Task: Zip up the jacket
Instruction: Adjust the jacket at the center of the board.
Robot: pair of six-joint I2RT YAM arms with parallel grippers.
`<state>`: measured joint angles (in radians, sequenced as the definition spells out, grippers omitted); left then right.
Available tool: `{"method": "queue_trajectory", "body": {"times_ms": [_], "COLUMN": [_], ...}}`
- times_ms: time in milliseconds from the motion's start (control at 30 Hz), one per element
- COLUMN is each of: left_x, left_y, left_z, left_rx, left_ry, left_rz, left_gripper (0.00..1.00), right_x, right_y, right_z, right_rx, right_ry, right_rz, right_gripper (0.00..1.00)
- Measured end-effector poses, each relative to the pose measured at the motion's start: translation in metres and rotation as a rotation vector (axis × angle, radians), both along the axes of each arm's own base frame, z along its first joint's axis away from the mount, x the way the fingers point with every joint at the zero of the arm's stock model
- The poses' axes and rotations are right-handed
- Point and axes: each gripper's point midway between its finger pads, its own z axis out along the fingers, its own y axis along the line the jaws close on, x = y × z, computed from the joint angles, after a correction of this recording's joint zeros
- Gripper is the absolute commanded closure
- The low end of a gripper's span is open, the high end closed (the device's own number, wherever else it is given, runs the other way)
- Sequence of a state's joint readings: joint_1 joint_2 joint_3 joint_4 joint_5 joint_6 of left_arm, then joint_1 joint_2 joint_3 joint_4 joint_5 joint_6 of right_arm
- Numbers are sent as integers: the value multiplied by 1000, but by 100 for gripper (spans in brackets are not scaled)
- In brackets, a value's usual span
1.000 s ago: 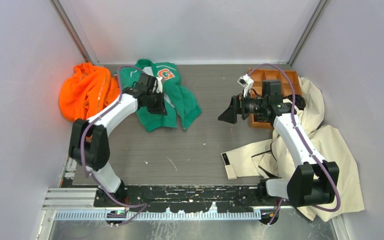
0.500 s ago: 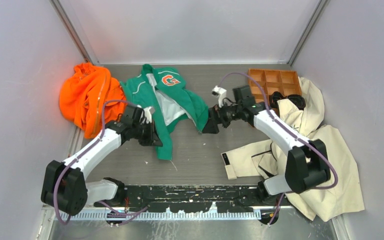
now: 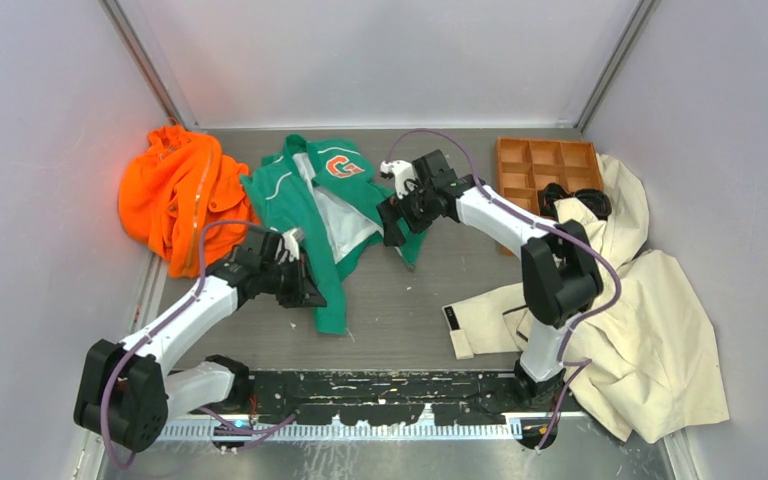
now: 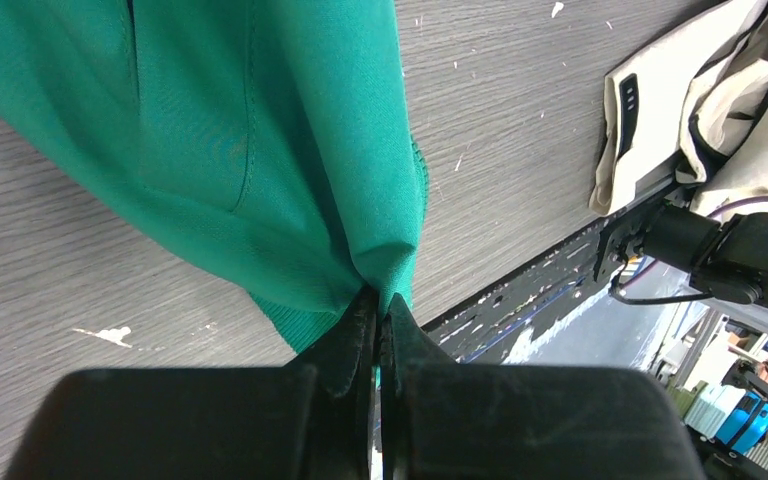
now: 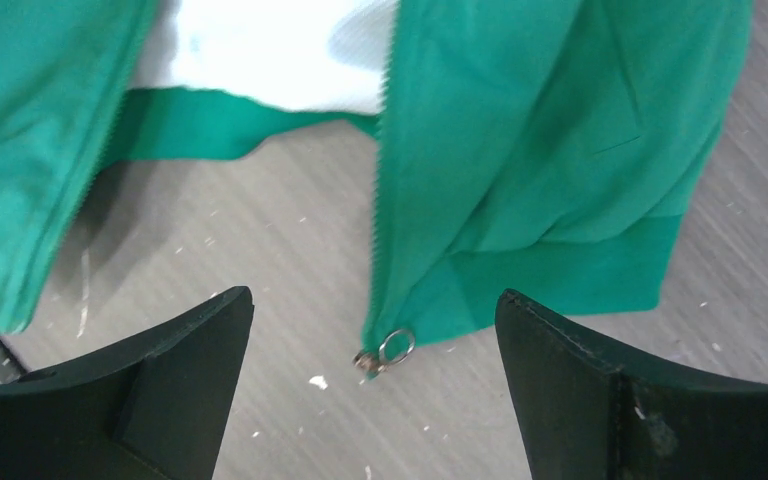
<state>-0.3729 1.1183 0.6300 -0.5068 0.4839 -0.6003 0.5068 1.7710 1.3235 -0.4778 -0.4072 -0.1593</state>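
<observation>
The green jacket (image 3: 335,205) lies unzipped at the back of the table, its pale lining (image 3: 338,218) showing between the two front panels. My left gripper (image 3: 305,292) is shut on the lower corner of the jacket's left panel (image 4: 260,130), the cloth pinched between its fingertips (image 4: 380,303). My right gripper (image 3: 396,226) hangs open just above the right panel's bottom hem (image 5: 550,160). The zipper slider with its ring pull (image 5: 384,352) lies on the table between the open jaws, at the foot of the zipper teeth.
A bright orange garment (image 3: 175,190) is heaped at the back left, against the jacket. An orange compartment tray (image 3: 545,165) stands at the back right. A cream coat (image 3: 650,310) sprawls over the right side and front edge. Grey walls close in on three sides.
My left gripper pulled the jacket's left panel toward the near edge, spreading it open. My right arm swung left from the tray to above the jacket's right hem.
</observation>
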Motion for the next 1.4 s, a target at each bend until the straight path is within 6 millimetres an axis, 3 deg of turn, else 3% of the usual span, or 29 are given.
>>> {"method": "queue_trajectory", "body": {"times_ms": [100,200,367,533,700,900,967,1100,1233,1400], "left_x": [-3,-7,-13,-17,-23,-35,-41,-51,-50,-32], "left_y": [0,0,1,-2,-8,-24,-27,-23,-13,0], "left_z": [1,4,8,8,8,-9,-16,-21,3,69], "left_rx": [-11,-25,-48,-67,-76,-60,-46,-8,23,29], "left_ry": [-4,-13,-24,-5,9,82,124,176,114,-118], "left_rz": [0,8,15,12,-5,-74,-90,-103,-80,-11], "left_gripper": [100,100,100,100,100,99,91,65,49,35], "right_x": [18,27,32,34,25,4,-17,-65,-99,-130], "right_y": [3,9,13,6,-20,-88,-106,-108,-99,-82], "right_z": [-15,-30,-46,-50,-45,-3,5,2,-13,-27], "right_rx": [-51,-90,-143,-183,-207,-168,-159,-161,-170,-191], "right_ry": [9,22,44,32,29,-22,-35,17,114,188], "right_rz": [-17,-13,-19,-37,-70,-154,-144,-9,146,302], "right_gripper": [19,37,68,89,94,95,95,95,94,93]}}
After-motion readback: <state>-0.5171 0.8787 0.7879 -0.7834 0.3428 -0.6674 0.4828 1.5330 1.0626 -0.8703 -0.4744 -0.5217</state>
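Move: The green jacket's right zip edge lies about 3 cm ahead of the open right hand, 1 cm left and 5 below; its hem corner with the pull is some 8 cm back and 3 right, and the cream jacket's sleeve end 18 back and 18 right. The left hand, already pinching the left front near its hem, has the board's near edge about 14 cm straight back, 4 below, and that right zip edge 16 ahead, 15 right. The right hand dips about 5 cm and slightly forward, closes on the right zip edge above the hem corner, then drags it up and right, and back some 16 cm towards the cream sleeve, turning counter-clockwise. The left hand, still pinching the other front, eases back about 5 cm and slightly right, lowers it, opens to let go and rises roughly 9 cm clear. ##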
